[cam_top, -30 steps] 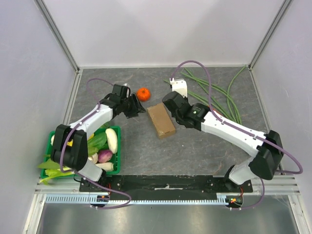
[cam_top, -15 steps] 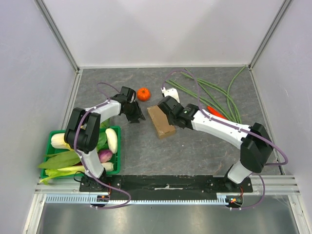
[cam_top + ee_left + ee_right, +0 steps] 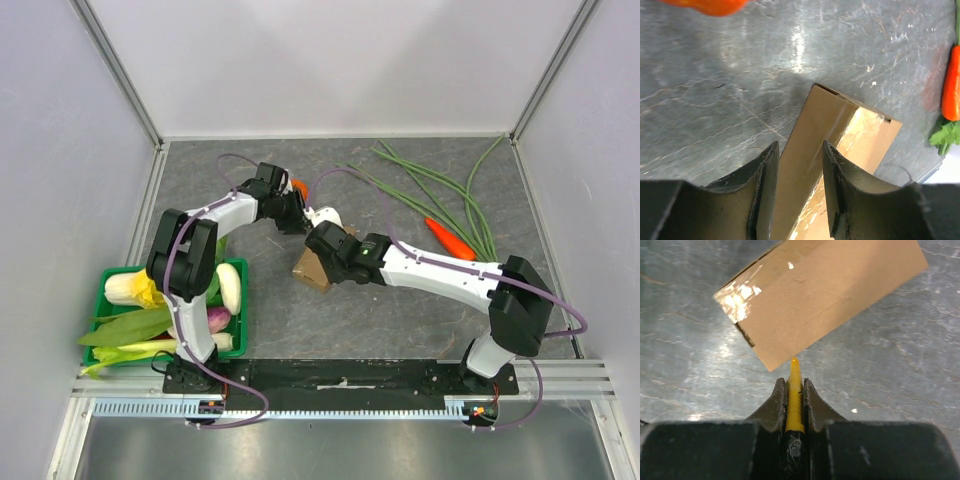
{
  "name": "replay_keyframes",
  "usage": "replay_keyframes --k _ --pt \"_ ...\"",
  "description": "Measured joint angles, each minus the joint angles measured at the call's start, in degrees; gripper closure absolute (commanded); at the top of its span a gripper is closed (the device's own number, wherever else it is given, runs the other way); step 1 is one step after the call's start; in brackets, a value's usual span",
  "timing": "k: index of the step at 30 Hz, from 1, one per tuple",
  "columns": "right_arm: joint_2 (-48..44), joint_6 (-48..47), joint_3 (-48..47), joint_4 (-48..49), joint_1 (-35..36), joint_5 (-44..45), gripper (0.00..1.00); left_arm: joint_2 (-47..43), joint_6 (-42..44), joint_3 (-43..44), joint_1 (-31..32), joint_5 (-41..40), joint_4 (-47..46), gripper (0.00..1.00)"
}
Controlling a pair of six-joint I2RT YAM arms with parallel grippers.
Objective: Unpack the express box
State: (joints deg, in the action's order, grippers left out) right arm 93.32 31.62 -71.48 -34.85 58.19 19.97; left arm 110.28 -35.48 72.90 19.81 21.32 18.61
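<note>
The express box is plain brown cardboard, one face shining under the light. It runs between the fingers of my left gripper, which straddle its narrow side and fill their gap with it. From above, only a corner of the box shows under the two wrists, with my left gripper at its far end. My right gripper is shut on a yellow ridged tool. The tool's tip sits just short of a corner of the box. My right gripper hangs over the box.
A small pumpkin lies just behind the left wrist. A carrot and long green beans lie at the back right. A green crate of vegetables stands at the near left, beside the left arm's base.
Both arms have swung in toward the middle. The left jaws have narrowed onto the box. The box has shifted left and now lies mostly hidden under the wrists.
</note>
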Motion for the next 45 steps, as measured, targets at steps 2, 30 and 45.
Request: replay_keyframes --k 2,30,45 --pt "0.0 0.6 0.0 0.8 1.1 -0.4 1.0 1.2 0.4 0.9 0.2 1.7 -0.2 0.52" --pt "1.5 -2.6 -7.4 15.6 -18.5 -0.1 1.0 -32.2 0.8 -23.3 12.0 -0.5 -2.6 0.48" --pt "20.6 -6.7 -17.1 22.4 -21.4 -19.1 1.0 -31.2 1.9 -28.0 22.4 -6.3 -3.8 0.52"
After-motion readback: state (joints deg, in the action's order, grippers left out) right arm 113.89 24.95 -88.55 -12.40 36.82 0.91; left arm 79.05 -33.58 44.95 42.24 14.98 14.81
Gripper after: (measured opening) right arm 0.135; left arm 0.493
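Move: The express box's middle lies about 4 cm back and 6 cm to the right of the left hand, some 3 cm below it; the box runs slantwise, far end to the right. From the right hand, holding the cutter, it is about 10 cm ahead, 1 cm left and 9 cm down. Counted from the left hand, the orange pumpkin is some 13 cm ahead and 2 cm left, and the carrot about 29 cm right and 1 cm ahead. The right hand keeps its grip on the yellow cutter, rises nearly 10 cm clear of the box, reaches about 19 cm forward and sinks to its old height by the far end, its left side tilting up some 20 degrees. The left hand, fingers still half open, leaves the box's left side, shifting left and lifting, then sweeps back about 18 cm and lowers beside the near end, turning clockwise. ##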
